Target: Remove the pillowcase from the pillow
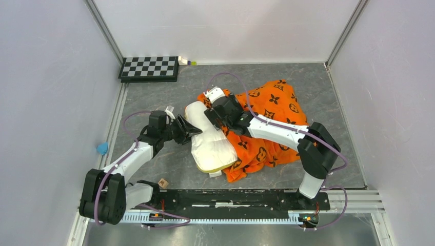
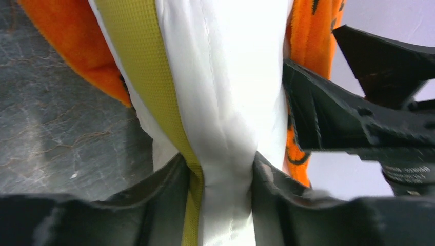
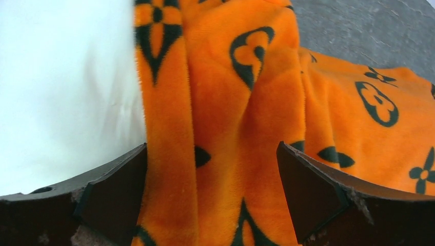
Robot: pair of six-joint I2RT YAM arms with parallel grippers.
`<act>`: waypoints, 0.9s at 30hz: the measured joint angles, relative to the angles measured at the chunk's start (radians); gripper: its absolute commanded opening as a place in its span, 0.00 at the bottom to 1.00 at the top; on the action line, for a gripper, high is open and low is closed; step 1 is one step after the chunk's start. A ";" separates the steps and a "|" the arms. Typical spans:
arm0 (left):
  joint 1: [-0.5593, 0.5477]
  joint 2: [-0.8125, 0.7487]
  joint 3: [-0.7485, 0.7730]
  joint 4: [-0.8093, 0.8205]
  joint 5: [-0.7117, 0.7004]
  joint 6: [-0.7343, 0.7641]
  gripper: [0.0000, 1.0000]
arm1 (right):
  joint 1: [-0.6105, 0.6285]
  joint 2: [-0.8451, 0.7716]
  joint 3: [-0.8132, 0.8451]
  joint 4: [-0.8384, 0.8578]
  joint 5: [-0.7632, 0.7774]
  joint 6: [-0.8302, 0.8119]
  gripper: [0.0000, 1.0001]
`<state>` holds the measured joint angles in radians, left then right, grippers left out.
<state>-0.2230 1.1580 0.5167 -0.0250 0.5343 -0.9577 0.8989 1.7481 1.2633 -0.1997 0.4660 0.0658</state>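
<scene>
The cream-white pillow (image 1: 211, 141) lies mid-table, its near-left part bare. Its far-right part sits inside the orange pillowcase (image 1: 274, 110) with black motifs, bunched to the right. My left gripper (image 1: 188, 129) is shut on the pillow's left edge. The left wrist view shows its fingers (image 2: 279, 200) pinching the white fabric (image 2: 225, 102) and the yellow-green band (image 2: 143, 66). My right gripper (image 1: 213, 119) is at the pillowcase's rim over the pillow. In the right wrist view its jaws stand wide apart (image 3: 211, 184) around a fold of pillowcase (image 3: 231, 113), with the pillow (image 3: 61, 92) to the left.
A checkerboard (image 1: 149, 68) and a small white-and-yellow object (image 1: 185, 61) lie at the back left. A blue object (image 1: 102, 148) sits by the left wall. A small wooden cube (image 1: 163, 183) lies near the front rail. Walls enclose the grey table (image 1: 154, 102).
</scene>
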 measured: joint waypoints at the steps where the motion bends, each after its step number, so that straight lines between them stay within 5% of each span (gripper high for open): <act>1: 0.000 0.001 0.000 0.008 0.003 -0.001 0.31 | -0.008 0.004 0.000 0.000 0.008 -0.002 0.98; 4: 0.000 -0.014 0.000 0.026 0.008 0.000 0.04 | -0.048 0.015 -0.002 0.001 0.029 -0.010 0.98; 5: 0.003 -0.027 0.000 0.024 0.008 0.003 0.03 | -0.063 0.015 -0.009 0.003 0.037 -0.012 0.98; 20: 0.161 -0.132 0.096 -0.177 0.055 0.116 0.02 | -0.444 -0.076 -0.196 0.070 0.008 -0.010 0.98; 27: 0.197 -0.169 0.183 -0.296 0.066 0.190 0.02 | -0.522 -0.109 -0.218 0.051 0.000 0.032 0.98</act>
<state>-0.0261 0.9886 0.6994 -0.3210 0.6006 -0.7677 0.3771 1.6390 1.0451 -0.1486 0.4664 0.0975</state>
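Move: The pillow's bare left edge lies right between the left fingers. The pillowcase's open edge is against the right hand's left finger, some 4 cm left and 3 cm back of the right hand, and roughly 9 cm right and 4 cm ahead of the left. The bare pillow's middle is about 7 cm right and 2 cm back of the left hand, slightly lower. The pillowcase's bulk is some 22 cm right and 8 cm back of the right hand, lower. Left fingers pinch the pillow, lifting 7 cm and left; right, open, pushes the pillowcase 23 cm right, slightly forward. ##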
